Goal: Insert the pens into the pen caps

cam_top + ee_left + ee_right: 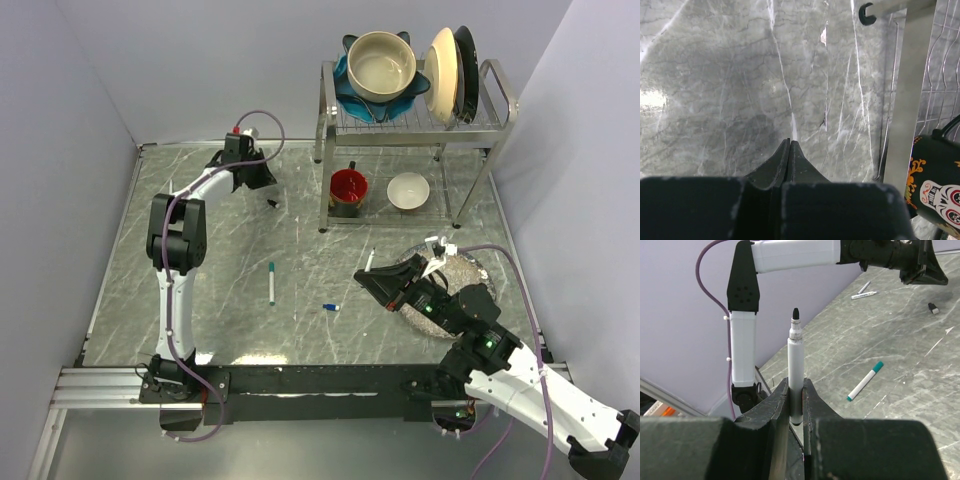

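Observation:
My right gripper [796, 385] is shut on a white-grey pen [795, 365]. The pen stands upright between the fingers with its black tip bare; from above it shows as a pen [371, 259] sticking out of the right gripper [366, 277]. A teal-capped pen [271, 283] [865, 381] lies on the table, with a blue pen cap [330, 307] to its right. A black pen cap [272, 203] [933, 307] lies near the rack. Just behind that cap, my left gripper [268, 181] [790, 141] is shut with nothing in it. Two more pens [862, 290] lie at the far side.
A metal dish rack [327, 110] with bowls and plates stands at the back right, over a red mug [348, 187] and a white bowl [408, 190]. A rack leg [905, 100] and a black skull mug [940, 180] are close to the right of the left gripper. A foil plate [470, 268] lies under the right arm.

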`<move>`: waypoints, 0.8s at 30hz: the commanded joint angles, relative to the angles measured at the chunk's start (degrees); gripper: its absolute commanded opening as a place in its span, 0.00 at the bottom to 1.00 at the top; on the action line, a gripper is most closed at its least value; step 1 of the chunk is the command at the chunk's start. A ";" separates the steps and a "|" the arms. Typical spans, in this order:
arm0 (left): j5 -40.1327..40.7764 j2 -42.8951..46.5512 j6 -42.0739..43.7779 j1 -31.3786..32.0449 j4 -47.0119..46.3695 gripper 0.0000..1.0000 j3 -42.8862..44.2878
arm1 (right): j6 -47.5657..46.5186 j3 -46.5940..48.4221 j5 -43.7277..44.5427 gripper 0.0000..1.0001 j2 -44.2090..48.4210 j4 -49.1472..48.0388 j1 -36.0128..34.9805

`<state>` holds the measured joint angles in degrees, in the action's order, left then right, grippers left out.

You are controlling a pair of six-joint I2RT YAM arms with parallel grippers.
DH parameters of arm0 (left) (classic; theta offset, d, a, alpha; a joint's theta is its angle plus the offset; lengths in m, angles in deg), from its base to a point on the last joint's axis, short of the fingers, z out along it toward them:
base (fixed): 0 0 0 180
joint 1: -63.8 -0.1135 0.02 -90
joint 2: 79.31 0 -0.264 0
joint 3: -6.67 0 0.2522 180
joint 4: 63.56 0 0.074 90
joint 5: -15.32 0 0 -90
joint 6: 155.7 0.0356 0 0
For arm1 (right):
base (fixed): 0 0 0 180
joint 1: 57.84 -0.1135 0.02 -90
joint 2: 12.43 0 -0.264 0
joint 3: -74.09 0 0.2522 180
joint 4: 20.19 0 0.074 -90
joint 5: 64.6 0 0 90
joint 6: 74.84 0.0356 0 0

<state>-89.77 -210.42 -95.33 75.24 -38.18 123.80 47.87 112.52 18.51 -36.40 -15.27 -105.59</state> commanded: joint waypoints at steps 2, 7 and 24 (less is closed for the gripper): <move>0.05 0.94 2.20 0.25 -0.81 0.01 -2.02 | -0.98 0.65 0.30 0.00 0.06 -0.74 -0.24; 0.85 0.59 3.17 0.25 -0.11 0.01 -3.53 | -0.63 1.09 0.04 0.00 1.02 0.14 -0.24; 6.48 7.71 5.81 0.60 0.60 0.01 -15.57 | 0.07 2.49 -1.10 0.00 1.20 0.23 -0.24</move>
<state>-86.10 -206.07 -91.72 75.41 -39.69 111.21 47.89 112.61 18.20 -35.37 -13.24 -105.59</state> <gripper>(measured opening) 0.015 0.164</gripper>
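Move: The black pen cap lies about 3 cm back of my left hand, in line with it sideways and some 6 cm below. White pens lie roughly 28 cm to the cap's left, about level with it; the rack's near-left foot is some 8 cm back and 16 cm right of the cap. The teal pen is about 25 cm back of the cap. From my right hand, the cap is some 40 cm ahead, 21 cm left and 28 cm below. With its fingers still shut, my left hand sinks about 4 cm onto the black pen cap while drawing back some 4 cm and edging 2 cm left. Its fingertips come against the cap's closed black end and bear on it sideways rather than pinch; the last stretch runs level, mostly back. ##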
